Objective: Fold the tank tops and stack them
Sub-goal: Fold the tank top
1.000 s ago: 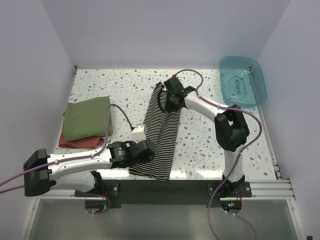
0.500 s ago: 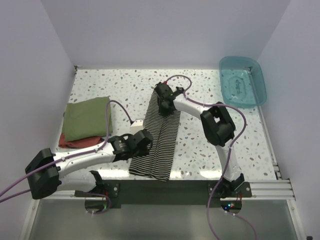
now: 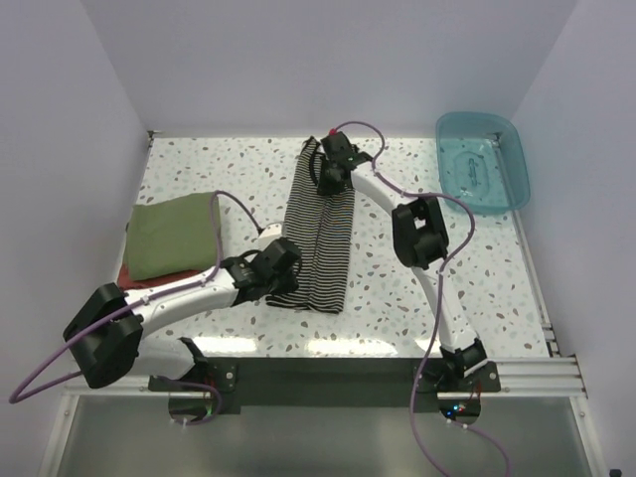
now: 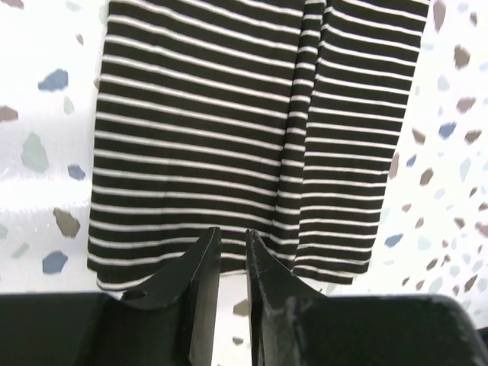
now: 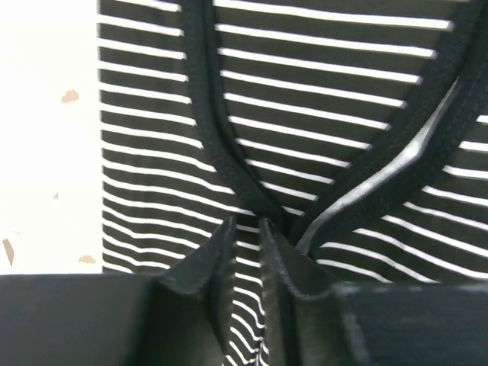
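Observation:
The striped tank top (image 3: 323,238) lies flat as a long narrow strip running from the back of the table toward the front. My left gripper (image 3: 286,273) is at its near hem. In the left wrist view the jaws (image 4: 232,232) stand a narrow gap apart over the hem (image 4: 229,263), which lies flat with nothing pinched. My right gripper (image 3: 333,177) is at the far end, over the dark-trimmed neckline (image 5: 229,164). Its jaws (image 5: 245,221) are slightly apart with stripes showing between them. The olive-green tank top (image 3: 171,234) lies folded at the left.
A rust-red cloth (image 3: 139,280) lies under the olive top. A teal plastic bin (image 3: 482,159) stands at the back right corner. White walls close in the speckled table (image 3: 447,268) on three sides. The metal rail (image 3: 318,373) runs along the near edge.
The striped top has slid away from the near edge toward the back. Both grippers moved back with it, and the right arm now reaches farther out.

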`<control>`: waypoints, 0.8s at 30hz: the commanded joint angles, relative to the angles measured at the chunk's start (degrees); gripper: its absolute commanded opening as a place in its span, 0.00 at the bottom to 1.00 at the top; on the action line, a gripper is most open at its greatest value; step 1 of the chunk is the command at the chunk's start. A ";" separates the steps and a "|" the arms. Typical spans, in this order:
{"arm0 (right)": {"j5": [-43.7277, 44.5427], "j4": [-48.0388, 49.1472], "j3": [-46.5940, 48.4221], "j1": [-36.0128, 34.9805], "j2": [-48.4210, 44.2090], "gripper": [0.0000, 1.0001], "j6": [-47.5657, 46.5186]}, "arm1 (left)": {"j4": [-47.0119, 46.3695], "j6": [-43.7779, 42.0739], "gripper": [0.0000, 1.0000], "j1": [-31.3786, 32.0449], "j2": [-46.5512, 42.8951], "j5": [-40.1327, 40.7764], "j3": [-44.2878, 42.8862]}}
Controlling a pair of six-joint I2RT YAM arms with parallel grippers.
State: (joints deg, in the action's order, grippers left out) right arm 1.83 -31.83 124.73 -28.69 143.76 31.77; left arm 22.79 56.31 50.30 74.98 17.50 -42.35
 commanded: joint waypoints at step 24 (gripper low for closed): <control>2.04 -2.44 -24.22 1.36 -37.30 0.74 -1.63 | -0.82 -12.45 0.62 -12.51 1.57 -2.73 -3.36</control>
State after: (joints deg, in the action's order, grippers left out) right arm 1.19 -31.81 108.84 -27.22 114.45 26.46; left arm 20.53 46.72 38.54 77.67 14.31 -46.52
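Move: The right fingertips are in the point of the tank top's neckline, about 1 cm ahead and 1 cm down. The blue bin stands roughly 36 cm to their right and 7 cm farther out. The left gripper hovers some 3 cm above the tank top's hem. The hem's left corner lies about 7 cm left and 3 cm back, and the folded stack is roughly 27 cm left and 15 cm ahead. Push the right gripper some 3 cm farther forward with the neckline while spreading its fingers wide to let go, then lift it about 18 cm clear, drawing back and to the right. Bring the left gripper forward over the hem, opening and rising a little, then swing it left and sink slightly above the hem's left part. ##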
